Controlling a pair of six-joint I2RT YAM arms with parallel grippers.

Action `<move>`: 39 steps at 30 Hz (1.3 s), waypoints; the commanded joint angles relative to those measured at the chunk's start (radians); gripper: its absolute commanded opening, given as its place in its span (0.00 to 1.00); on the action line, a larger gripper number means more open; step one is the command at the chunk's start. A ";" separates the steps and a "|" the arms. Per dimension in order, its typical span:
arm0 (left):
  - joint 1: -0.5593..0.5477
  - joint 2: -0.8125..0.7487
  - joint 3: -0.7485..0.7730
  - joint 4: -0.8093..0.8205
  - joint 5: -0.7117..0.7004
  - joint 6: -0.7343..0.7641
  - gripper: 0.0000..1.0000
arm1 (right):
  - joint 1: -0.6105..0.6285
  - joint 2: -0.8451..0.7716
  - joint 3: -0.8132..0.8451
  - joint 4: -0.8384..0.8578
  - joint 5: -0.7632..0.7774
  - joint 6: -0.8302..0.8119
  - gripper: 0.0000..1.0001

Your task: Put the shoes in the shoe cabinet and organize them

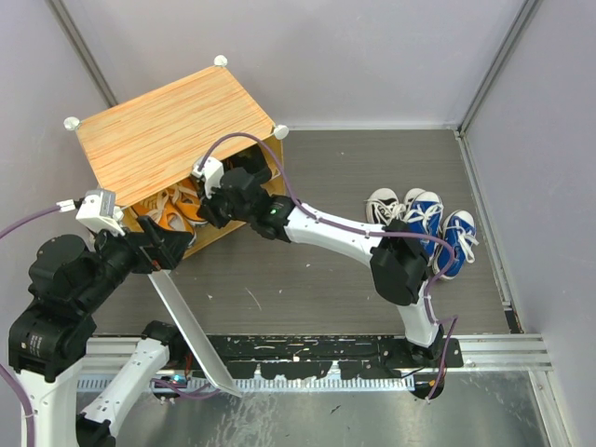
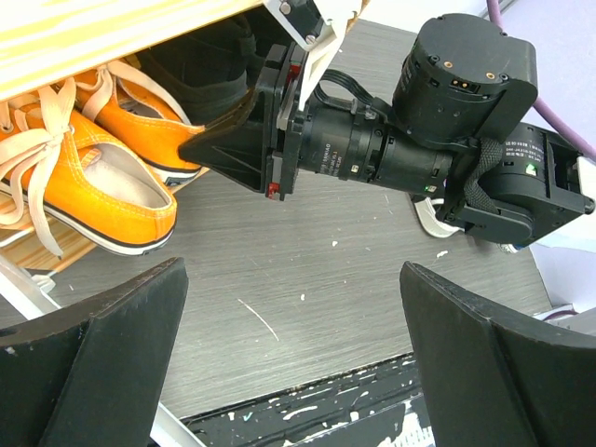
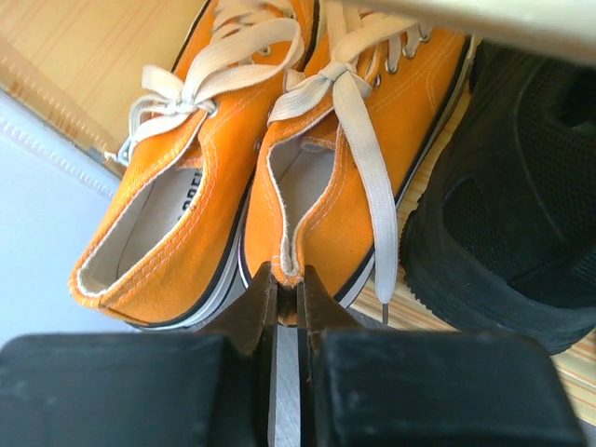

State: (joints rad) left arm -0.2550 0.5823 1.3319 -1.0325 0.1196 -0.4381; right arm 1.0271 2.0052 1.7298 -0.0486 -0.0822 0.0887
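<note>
The shoe cabinet (image 1: pixel 172 130) stands at the back left, its front open. On its wooden shelf sit two orange shoes (image 1: pixel 172 209) and a black shoe (image 3: pixel 503 223). My right gripper (image 3: pixel 287 284) reaches into the opening and is shut on the heel rim of the right-hand orange shoe (image 3: pixel 345 186). The other orange shoe (image 3: pixel 168 205) lies just to its left. My left gripper (image 2: pixel 293 363) hovers open over the table in front of the cabinet, with nothing between its fingers. Blue shoes (image 1: pixel 438 223) and a black-and-white shoe (image 1: pixel 382 207) wait at the right, partly behind the right arm.
A long white panel (image 1: pixel 191 326) slants from the cabinet's front corner toward the near edge, beside the left arm. The right arm (image 1: pixel 335 233) stretches across the middle of the grey table (image 1: pixel 307 289). A black rail (image 1: pixel 307 349) runs along the near edge.
</note>
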 commanded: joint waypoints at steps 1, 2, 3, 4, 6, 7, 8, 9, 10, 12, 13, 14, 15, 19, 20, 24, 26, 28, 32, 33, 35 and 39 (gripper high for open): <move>-0.004 0.005 0.024 0.031 0.014 0.002 0.98 | 0.003 -0.041 0.017 0.207 0.104 0.011 0.01; -0.004 0.005 0.020 0.034 0.013 0.001 0.98 | 0.003 -0.044 0.005 0.230 0.127 0.021 0.01; -0.004 0.006 0.020 0.036 0.015 0.001 0.98 | 0.003 -0.048 -0.007 0.259 0.147 0.037 0.01; -0.004 0.005 0.019 0.038 0.015 0.001 0.98 | 0.004 -0.050 -0.020 0.284 0.165 0.046 0.01; -0.004 0.007 0.019 0.039 0.017 0.002 0.98 | 0.005 -0.050 -0.036 0.325 0.211 0.054 0.01; -0.003 0.008 0.019 0.038 0.018 0.002 0.98 | 0.004 -0.045 -0.036 0.337 0.229 0.052 0.01; -0.004 0.007 0.019 0.038 0.020 0.002 0.98 | 0.005 -0.033 -0.027 0.339 0.243 0.045 0.01; -0.004 0.005 0.018 0.039 0.021 0.003 0.98 | 0.004 -0.019 -0.015 0.339 0.249 0.033 0.01; -0.003 0.005 0.017 0.040 0.022 0.003 0.98 | 0.004 -0.004 -0.001 0.334 0.251 0.024 0.01; -0.003 0.002 0.014 0.040 0.023 0.002 0.98 | 0.004 0.021 0.020 0.332 0.255 0.003 0.01; -0.003 -0.001 0.011 0.039 0.024 0.002 0.98 | 0.004 0.036 0.027 0.335 0.259 -0.003 0.01; -0.004 -0.001 0.010 0.038 0.022 0.002 0.98 | 0.005 0.047 0.030 0.336 0.268 -0.015 0.01; -0.004 -0.003 0.008 0.038 0.022 0.002 0.98 | 0.005 0.055 0.034 0.338 0.280 -0.026 0.01; -0.004 -0.003 0.007 0.038 0.023 0.002 0.98 | 0.003 0.075 0.040 0.342 0.290 -0.050 0.02; -0.004 -0.002 0.008 0.038 0.024 0.002 0.98 | 0.004 0.079 0.043 0.342 0.320 -0.052 0.02; -0.004 0.001 0.009 0.041 0.026 0.000 0.98 | 0.004 0.096 0.051 0.359 0.338 -0.053 0.04; -0.004 -0.001 0.010 0.038 0.027 -0.001 0.98 | 0.004 0.102 0.060 0.358 0.349 -0.053 0.07; -0.004 -0.001 0.011 0.037 0.026 -0.002 0.98 | 0.002 0.107 0.067 0.345 0.352 -0.057 0.11; -0.003 -0.002 0.010 0.038 0.022 -0.005 0.98 | 0.004 0.065 0.013 0.349 0.311 -0.048 0.37; -0.003 -0.002 0.010 0.038 0.022 -0.005 0.98 | 0.003 0.046 -0.018 0.354 0.274 -0.039 0.46; -0.004 0.003 0.009 0.042 0.021 -0.008 0.98 | 0.004 -0.003 -0.074 0.369 0.218 -0.017 0.55; -0.003 0.008 0.011 0.049 0.015 -0.009 0.98 | 0.004 -0.113 -0.182 0.392 0.147 0.001 0.65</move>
State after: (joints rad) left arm -0.2550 0.5823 1.3327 -1.0317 0.1314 -0.4389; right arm 1.0397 2.0544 1.6157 0.2607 0.1219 0.0669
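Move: The right hand already has the heel rim of the right-hand orange shoe pinched between its fingertips. That shoe's middle lies about 7 cm farther forward, 3 cm to the left and 2 cm lower. The other orange shoe lies beside it, some 9 cm left and 4 cm ahead of the hand, while the nearer black shoe is about 12 cm ahead and 3 cm right. From the left hand the pinched shoe is roughly 20 cm ahead, level sideways and 15 cm below. Forward and slightly left, about 4 cm into the cabinet, the right hand pushes the pinched orange shoe along the shelf by its heel, first rising slightly, then sinking, as the wrist turns clockwise some 10 degrees and tips up a little. The fingers then open well apart, let go of the heel and begin backing out to the right and slightly down. ##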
